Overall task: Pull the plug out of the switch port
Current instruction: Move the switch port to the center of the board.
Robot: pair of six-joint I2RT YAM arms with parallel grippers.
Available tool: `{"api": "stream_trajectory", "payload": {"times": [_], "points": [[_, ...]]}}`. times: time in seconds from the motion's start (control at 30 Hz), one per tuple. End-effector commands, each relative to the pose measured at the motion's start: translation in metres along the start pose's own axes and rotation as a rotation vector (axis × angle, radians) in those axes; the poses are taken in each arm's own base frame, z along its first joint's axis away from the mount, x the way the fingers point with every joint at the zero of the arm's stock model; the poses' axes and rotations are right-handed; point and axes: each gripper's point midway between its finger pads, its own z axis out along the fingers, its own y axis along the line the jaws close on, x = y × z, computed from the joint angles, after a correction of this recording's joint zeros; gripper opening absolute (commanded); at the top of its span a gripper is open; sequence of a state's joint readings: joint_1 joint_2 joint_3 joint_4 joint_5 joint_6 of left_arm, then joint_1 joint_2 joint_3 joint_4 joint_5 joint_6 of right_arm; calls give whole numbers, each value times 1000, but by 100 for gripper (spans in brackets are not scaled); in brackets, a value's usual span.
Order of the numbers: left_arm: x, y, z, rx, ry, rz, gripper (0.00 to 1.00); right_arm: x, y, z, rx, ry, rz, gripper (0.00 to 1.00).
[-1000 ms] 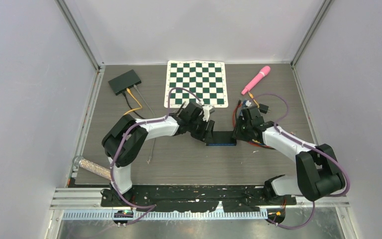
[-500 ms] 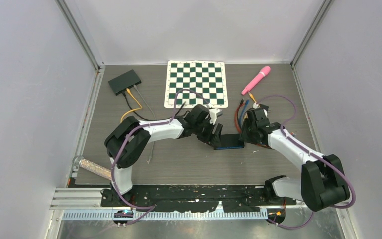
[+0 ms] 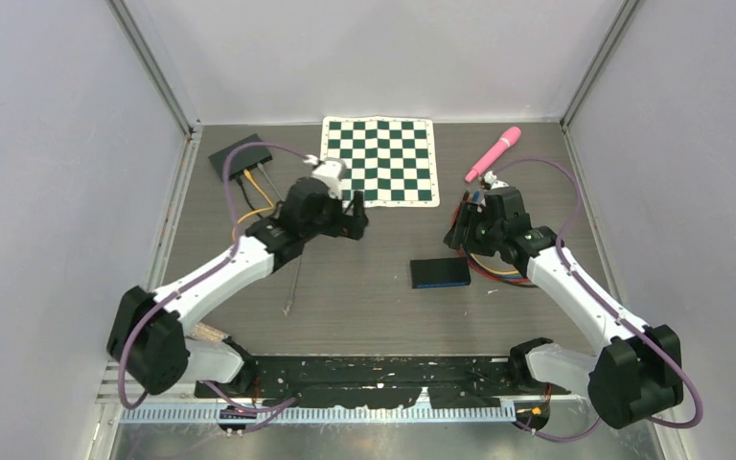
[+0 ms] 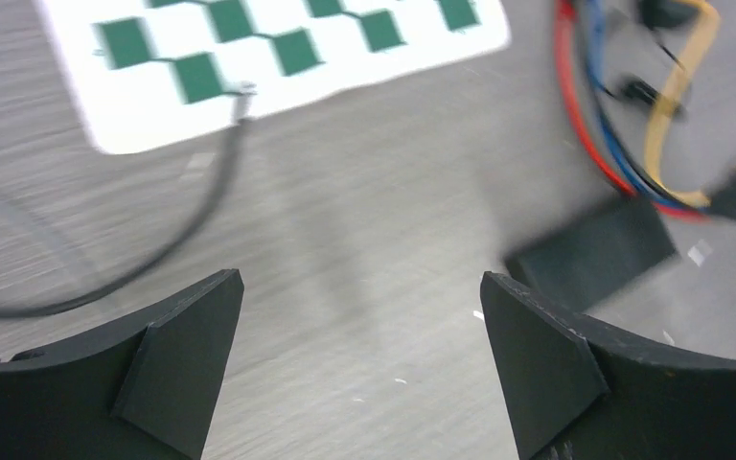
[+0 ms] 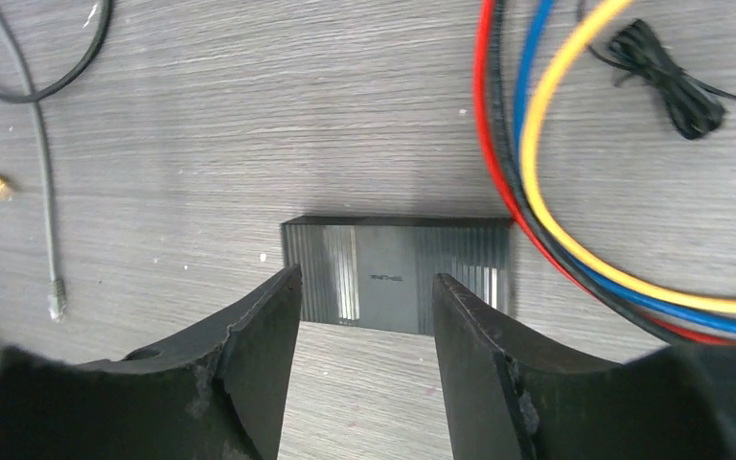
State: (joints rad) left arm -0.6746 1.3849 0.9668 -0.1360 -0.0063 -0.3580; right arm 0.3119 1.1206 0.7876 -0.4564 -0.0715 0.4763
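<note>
The switch (image 3: 441, 272), a flat black box with a blue edge, lies free on the table; it also shows in the right wrist view (image 5: 398, 273) and, blurred, in the left wrist view (image 4: 594, 251). I see no cable joined to it. A black cable's plug (image 4: 241, 96) rests by the chessboard's edge. My left gripper (image 3: 355, 218) (image 4: 359, 287) hangs wide open and empty over bare table, well left of the switch. Just behind the switch's right end, my right gripper (image 3: 462, 236) (image 5: 364, 278) is open with nothing between its fingers.
A chessboard mat (image 3: 379, 159) lies at the back, with a pink stick (image 3: 494, 152) to its right. A second black switch (image 3: 240, 156) at back left has orange and grey cables. Red, blue and yellow cables (image 5: 537, 192) loop right of the switch. A grey cable (image 3: 293, 278) lies on the left.
Both grippers have let go of the switch and opened. The left arm has swung back and left, far from it. The right gripper has drawn back a little.
</note>
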Motion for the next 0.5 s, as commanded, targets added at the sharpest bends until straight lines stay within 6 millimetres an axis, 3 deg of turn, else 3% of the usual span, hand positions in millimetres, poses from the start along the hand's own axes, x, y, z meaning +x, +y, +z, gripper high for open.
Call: {"api": "stream_trajectory", "payload": {"times": [0.0,0.07,0.17,0.47], "points": [[11,102,-33,-397,13,-56,100,-13,42,2,-147,3,-63,60],[19,134,-40,-478,41,-134,100,-10,52,9,-156,32,-89,60],[35,161,-40,-548,108,-248,100,-4,67,21,-158,85,-122,60],[63,192,-20,-699,247,-375,100,17,72,32,-141,169,-151,60]]}}
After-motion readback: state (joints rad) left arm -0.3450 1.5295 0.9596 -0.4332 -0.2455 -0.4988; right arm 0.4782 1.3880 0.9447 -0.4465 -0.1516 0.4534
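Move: The empty left hand has the grey cable's middle about 16 cm to its left, 3 cm ahead and 14 cm below; the yellow plug sits some 7 cm left of that stretch and 3 cm nearer, while the chessboard's middle is about 19 cm straight ahead. The switch port is 17 cm right of it and 6 cm back. From the right hand, the switch port lies 10 cm below, about 3 cm back and 3 cm left, with the cable bundle some 12 cm right of the port, 2 cm farther out. Leftward, about 17 cm, the left hand swings quickly away from the switch port to over the grey cable, rising slightly and then sinking to 10 cm lower, turning some 35 degrees counter-clockwise and dipping its wide-open fingers. The right hand also glides left above the table, past the switch port, sinking a little and turning counter-clockwise, its fingers still open. ##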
